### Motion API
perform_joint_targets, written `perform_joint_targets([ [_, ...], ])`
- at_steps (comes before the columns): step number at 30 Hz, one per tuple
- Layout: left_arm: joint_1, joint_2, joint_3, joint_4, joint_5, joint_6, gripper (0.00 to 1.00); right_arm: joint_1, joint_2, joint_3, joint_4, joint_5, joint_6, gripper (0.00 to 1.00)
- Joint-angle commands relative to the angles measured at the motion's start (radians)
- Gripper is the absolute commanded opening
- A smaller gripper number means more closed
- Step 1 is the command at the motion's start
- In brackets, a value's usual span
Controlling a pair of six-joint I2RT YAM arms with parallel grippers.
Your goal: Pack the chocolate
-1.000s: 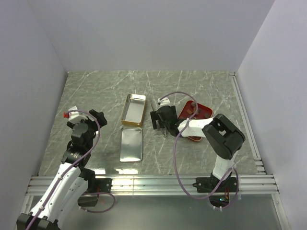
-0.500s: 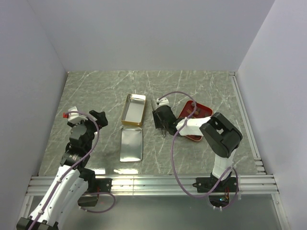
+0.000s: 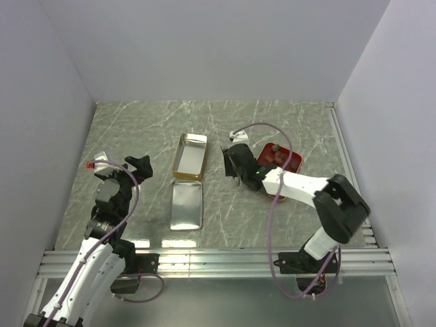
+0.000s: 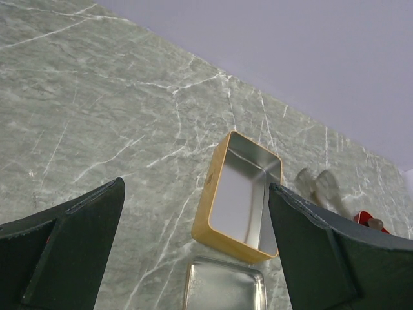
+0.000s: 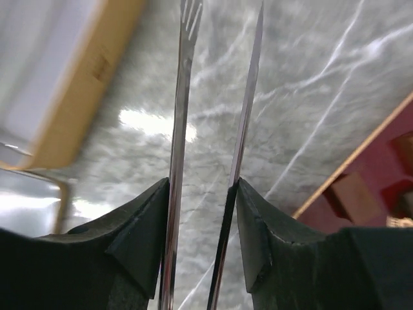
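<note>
Several small brown chocolate chunks (image 3: 275, 157) lie in the red tray (image 3: 291, 159) right of centre; several chunks show in the right wrist view. The open gold tin (image 3: 191, 155) is empty, also in the left wrist view (image 4: 242, 194). My right gripper (image 3: 235, 163) is shut on metal tongs (image 5: 182, 123), between tin and tray. The tong blades are apart with nothing between their tips. My left gripper (image 3: 121, 170) is open and empty at the left, facing the tin.
The tin's silver lid (image 3: 186, 206) lies flat just in front of the tin, also in the left wrist view (image 4: 226, 285). Grey walls enclose the marble table on three sides. A metal rail (image 3: 218, 262) runs along the near edge.
My right gripper with the tongs has shifted slightly back and right toward the tray, and the arm's elbow has swung out to the right. The left arm has barely drifted left.
</note>
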State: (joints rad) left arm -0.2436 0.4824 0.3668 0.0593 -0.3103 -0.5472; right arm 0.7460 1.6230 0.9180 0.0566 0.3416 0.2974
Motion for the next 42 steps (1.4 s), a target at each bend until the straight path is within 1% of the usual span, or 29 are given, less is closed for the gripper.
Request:
perform_joint_targets([
  [1,-0.002,0.012,0.011,0.05,0.02,-0.013,0.99,0.027,-0.159,0.006,-0.038,0.053,0.037,0.51],
  [6,-0.002,-0.004,0.003,0.047,0.027,-0.013,0.99,0.078,-0.311,-0.03,-0.135,0.102,0.078,0.5],
  [7,-0.002,-0.01,0.003,0.045,0.027,-0.013,1.0,0.09,-0.331,-0.036,-0.159,0.138,0.098,0.49],
  [9,-0.002,-0.019,-0.002,0.04,0.031,-0.011,0.99,0.128,-0.37,-0.042,-0.237,0.174,0.12,0.49],
  [11,-0.002,-0.024,-0.003,0.031,0.039,-0.008,0.99,0.17,-0.448,-0.047,-0.325,0.215,0.175,0.49],
  [13,-0.002,-0.022,-0.002,0.025,0.042,-0.007,0.99,0.194,-0.482,-0.047,-0.413,0.226,0.207,0.49],
  [15,-0.002,-0.015,0.003,0.016,0.054,-0.003,0.99,0.226,-0.508,-0.044,-0.475,0.231,0.241,0.49],
  [16,-0.002,-0.011,0.006,0.013,0.06,-0.002,0.99,0.237,-0.526,-0.038,-0.542,0.235,0.281,0.5],
  [18,-0.002,0.001,0.012,0.005,0.068,0.003,0.99,0.269,-0.54,-0.031,-0.613,0.256,0.322,0.5],
  [19,-0.002,0.004,0.014,0.002,0.08,0.001,0.99,0.277,-0.548,-0.027,-0.685,0.261,0.368,0.5],
  [24,-0.002,0.012,0.011,0.007,0.1,0.003,0.99,0.296,-0.577,-0.031,-0.842,0.247,0.459,0.51],
  [25,-0.002,0.012,0.011,0.004,0.1,0.003,1.0,0.294,-0.584,-0.031,-0.894,0.25,0.483,0.51],
  [29,-0.002,0.019,0.012,0.005,0.106,0.004,0.99,0.296,-0.592,-0.025,-0.998,0.275,0.546,0.51],
  [36,-0.002,0.016,0.012,0.004,0.109,0.0,0.99,0.293,-0.611,-0.07,-0.963,0.295,0.552,0.51],
  [38,-0.002,0.012,0.011,0.005,0.111,0.0,0.99,0.286,-0.611,-0.087,-0.946,0.3,0.542,0.51],
  [42,-0.002,0.012,0.011,0.005,0.106,-0.003,0.99,0.244,-0.632,-0.126,-0.87,0.257,0.484,0.51],
])
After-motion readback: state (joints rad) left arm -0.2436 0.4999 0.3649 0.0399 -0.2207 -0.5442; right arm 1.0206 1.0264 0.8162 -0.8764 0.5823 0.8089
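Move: The right hand already holds the metal tongs above the table; the red tray of chocolates lies about 14 cm to its right, roughly level forward and 7 cm below. To its left, the gold box stands some 15 cm off and 6 cm farther out, and the silver lid some 16 cm off and 11 cm nearer. From the idle left hand, the tray lies about 45 cm right, 7 cm ahead and 20 cm below. The right hand carries the tongs up 10 cm, back about 17 and right behind the tray, then lower. ##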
